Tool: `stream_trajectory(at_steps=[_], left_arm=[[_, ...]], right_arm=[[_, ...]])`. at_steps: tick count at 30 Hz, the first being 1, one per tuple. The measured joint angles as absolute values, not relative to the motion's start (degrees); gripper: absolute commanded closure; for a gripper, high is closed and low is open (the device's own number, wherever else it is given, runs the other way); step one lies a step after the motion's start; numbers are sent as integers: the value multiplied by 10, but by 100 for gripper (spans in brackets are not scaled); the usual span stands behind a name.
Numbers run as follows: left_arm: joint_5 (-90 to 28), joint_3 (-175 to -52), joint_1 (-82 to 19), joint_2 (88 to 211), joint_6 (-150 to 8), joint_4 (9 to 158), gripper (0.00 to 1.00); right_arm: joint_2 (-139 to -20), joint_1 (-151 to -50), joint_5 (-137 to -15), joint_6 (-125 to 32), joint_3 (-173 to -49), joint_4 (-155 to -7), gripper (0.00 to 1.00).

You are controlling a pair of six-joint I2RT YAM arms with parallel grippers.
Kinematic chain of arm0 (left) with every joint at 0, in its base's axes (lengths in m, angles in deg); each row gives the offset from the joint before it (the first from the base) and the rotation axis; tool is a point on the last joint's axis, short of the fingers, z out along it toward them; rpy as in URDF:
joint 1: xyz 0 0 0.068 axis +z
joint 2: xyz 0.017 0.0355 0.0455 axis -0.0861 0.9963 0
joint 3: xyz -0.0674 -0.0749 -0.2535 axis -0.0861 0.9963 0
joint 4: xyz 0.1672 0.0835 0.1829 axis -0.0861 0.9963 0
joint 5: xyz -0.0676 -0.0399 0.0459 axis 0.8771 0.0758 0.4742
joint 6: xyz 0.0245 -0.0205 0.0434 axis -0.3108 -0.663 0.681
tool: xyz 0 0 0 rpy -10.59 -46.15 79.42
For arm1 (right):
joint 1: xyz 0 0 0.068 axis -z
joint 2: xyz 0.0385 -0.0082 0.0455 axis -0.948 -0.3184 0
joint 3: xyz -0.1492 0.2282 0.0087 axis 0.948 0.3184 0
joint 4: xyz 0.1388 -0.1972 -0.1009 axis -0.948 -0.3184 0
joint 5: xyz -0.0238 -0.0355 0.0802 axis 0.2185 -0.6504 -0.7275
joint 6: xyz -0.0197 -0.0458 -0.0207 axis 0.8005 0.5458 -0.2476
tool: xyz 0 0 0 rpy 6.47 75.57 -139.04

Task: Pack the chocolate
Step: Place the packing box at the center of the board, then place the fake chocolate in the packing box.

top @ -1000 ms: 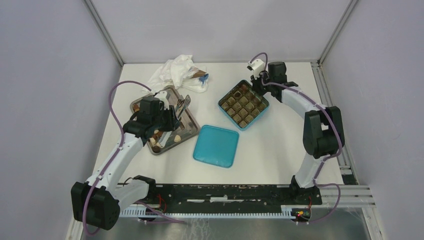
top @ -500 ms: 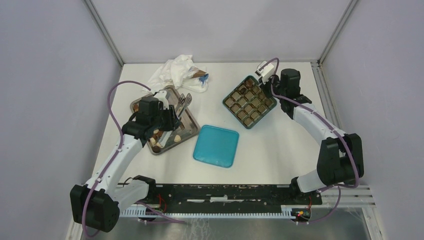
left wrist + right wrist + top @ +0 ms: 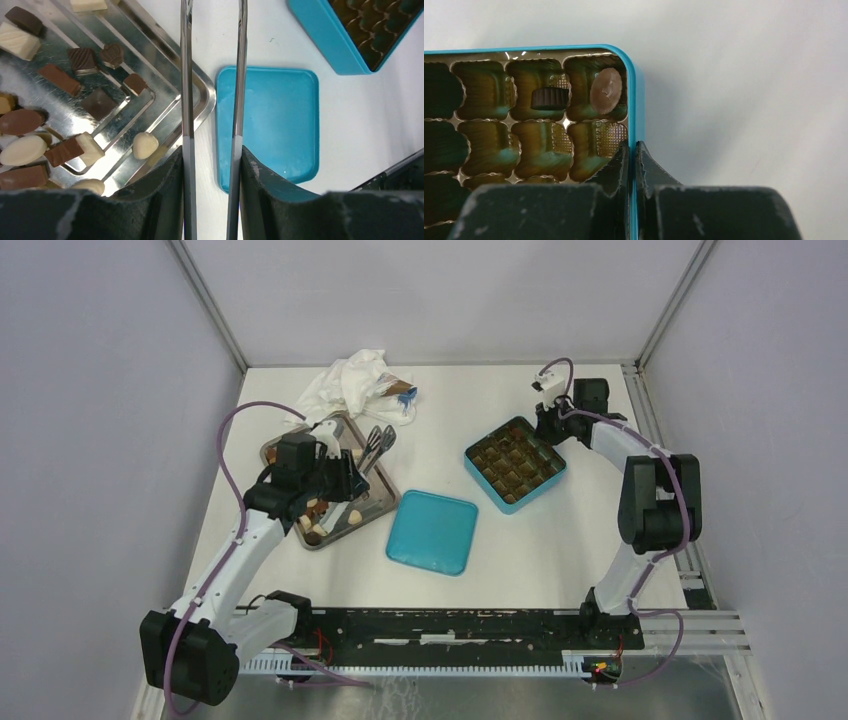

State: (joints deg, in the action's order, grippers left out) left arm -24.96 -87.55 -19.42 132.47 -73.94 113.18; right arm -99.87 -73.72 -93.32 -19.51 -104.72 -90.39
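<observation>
Several chocolate pieces [image 3: 145, 145], dark, mid-brown and cream, lie on a steel tray [image 3: 200, 95] [image 3: 385, 502]. My left gripper [image 3: 211, 155] [image 3: 335, 475] is shut on metal tongs [image 3: 186, 75] [image 3: 378, 443]. The tongs' arms stand apart over the tray's right edge, with nothing between them where they show. The teal box [image 3: 487, 492] with its gold insert sits at the right. A mid-brown chocolate [image 3: 605, 91] and a dark chocolate [image 3: 547, 98] lie in its corner cells. My right gripper [image 3: 632, 150] [image 3: 545, 425] is shut on the box's wall [image 3: 633, 90].
The teal lid [image 3: 432, 532] [image 3: 275, 120] lies flat between tray and box, near the front. A crumpled white cloth with wrappers [image 3: 355, 385] sits behind the tray. Frame posts and walls border the table at the back and sides.
The right arm has dragged the teal box to the right and turned it, keeping its grip on the wall. The left gripper's tongs shifted slightly toward the back right.
</observation>
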Motion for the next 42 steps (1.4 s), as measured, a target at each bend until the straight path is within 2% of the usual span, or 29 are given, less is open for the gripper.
stream_trajectory(at_steps=[9, 18, 22, 28, 35, 38, 42], left_arm=[[-185, -875, -203, 1325, -740, 1108, 88], [-220, -895, -346, 1359, -764, 1102, 88], [-259, -930, -401, 1390, -781, 1103, 88], [-306, -978, -444, 1459, -794, 1101, 88], [-362, -1044, -492, 1555, -797, 1102, 88], [-384, -1080, -505, 1594, -797, 1102, 88], [-412, -1125, -514, 1645, -797, 1104, 87]], right_arm=[[-1069, -733, -954, -224, -1080, -959, 90], [-1064, -729, -979, -248, -1080, -978, 52], [-1018, -706, -991, -237, -1074, -994, 41], [-849, -657, -1056, -206, -1016, -996, 39], [-605, -661, -1167, -217, -791, -905, 36], [-572, -657, -1170, -225, -730, -881, 36], [-584, -651, -1168, -228, -724, -875, 36]])
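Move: The right hand grips the packing box by its far-right wall just above the board; the box's middle is about 6 cm back and 6 cm left, 2 cm lower. Its blue lid lies some 19 cm back, 25 cm left and 8 cm below that hand. From the left hand, holding the tongs over the chocolate tray, the box is about 31 cm right, 8 cm ahead and 8 cm lower; the lid is 14 cm right, 7 cm back and 14 cm lower. Right hand lowers the box 4 cm, releases, retreats back; left carries tongs 19 cm right towards the box. ##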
